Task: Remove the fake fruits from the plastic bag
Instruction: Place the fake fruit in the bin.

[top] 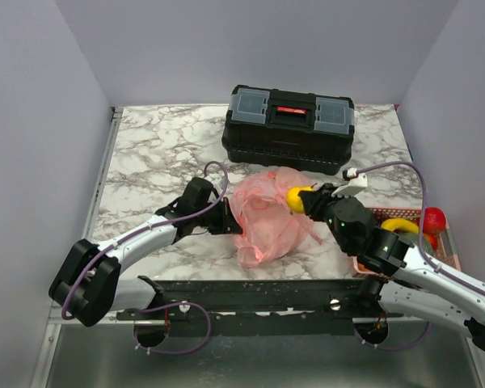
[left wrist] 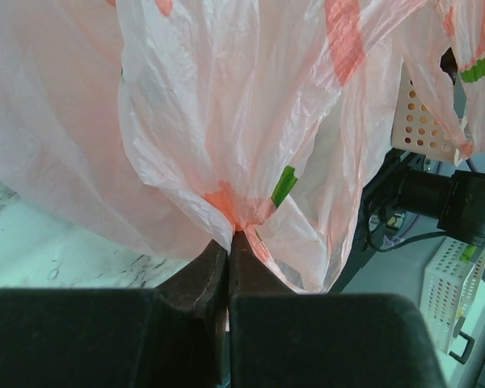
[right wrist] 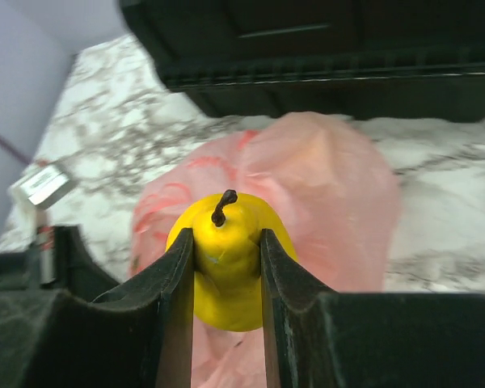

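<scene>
The crinkled pink plastic bag [top: 268, 217] lies in the middle of the marble table. My left gripper [top: 229, 220] is shut on a pinch of the bag [left wrist: 242, 212] at its left side. Just right of the bag, my right gripper [top: 305, 202] is shut on a yellow fake fruit [top: 297, 196] with a dark stem [right wrist: 223, 207], held above the bag [right wrist: 323, 186]. Yellow bananas [top: 399, 225] and a red round fruit [top: 433, 219] lie in the pink slotted basket [top: 451, 250] at the right. Anything still inside the bag is hidden.
A black toolbox [top: 289, 128] with a red latch stands behind the bag. The basket sits at the table's right front edge beside my right arm. Grey walls close in on both sides.
</scene>
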Controlling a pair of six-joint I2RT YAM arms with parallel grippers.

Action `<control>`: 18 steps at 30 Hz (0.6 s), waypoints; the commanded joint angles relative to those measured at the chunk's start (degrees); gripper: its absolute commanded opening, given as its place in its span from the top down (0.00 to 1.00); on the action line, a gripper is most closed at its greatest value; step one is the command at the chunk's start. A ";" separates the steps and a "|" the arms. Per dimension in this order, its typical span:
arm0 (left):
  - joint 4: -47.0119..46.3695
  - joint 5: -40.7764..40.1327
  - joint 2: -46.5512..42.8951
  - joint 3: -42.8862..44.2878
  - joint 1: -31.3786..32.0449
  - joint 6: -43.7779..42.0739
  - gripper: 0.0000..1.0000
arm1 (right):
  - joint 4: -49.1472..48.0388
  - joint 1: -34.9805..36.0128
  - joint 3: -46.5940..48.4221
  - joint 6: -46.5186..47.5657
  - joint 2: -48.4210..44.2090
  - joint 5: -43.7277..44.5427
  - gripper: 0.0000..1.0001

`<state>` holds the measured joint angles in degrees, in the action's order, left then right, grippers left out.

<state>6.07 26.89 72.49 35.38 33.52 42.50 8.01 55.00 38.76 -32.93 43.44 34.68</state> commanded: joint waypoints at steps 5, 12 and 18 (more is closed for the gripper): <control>-1.08 0.29 0.95 1.04 0.33 -0.61 1.00 | 19.55 -3.33 6.25 -9.00 7.95 25.67 0.99; -0.74 0.11 -0.40 0.84 0.38 -0.88 1.00 | 19.77 -26.31 8.82 -8.90 11.33 8.87 0.99; -0.37 -0.79 -2.35 0.72 0.41 -1.28 1.00 | 32.02 -35.20 9.29 -20.51 13.35 7.51 0.99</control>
<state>5.96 26.96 72.44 35.33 33.52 42.41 29.52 24.18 46.65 -44.38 55.66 45.32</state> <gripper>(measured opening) 0.003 0.308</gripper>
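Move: My right hand already holds the yellow fruit high above the table. The bin it is bound for has its middle about 28 cm to my right, some 7 cm back and 21 cm below. The red fruit in the bin lies about 34 cm right, 4 cm back and 17 cm lower. The plastic bag is 8 cm left, level fore and aft, 19 cm down. The toolbox is 28 cm ahead, 2 cm left and 16 cm lower. From my left hand, the bin is 46 cm right, 3 cm back and 5 cm down. I sweep my right hand quickly some 18 cm to the right, away from the bag and towards the bin, easing forward and sinking by about 6 cm each on the way. The wrist swings clockwise by roughly 45 degrees and tips the fingers further down, while they keep their pinch on the yellow fruit. ##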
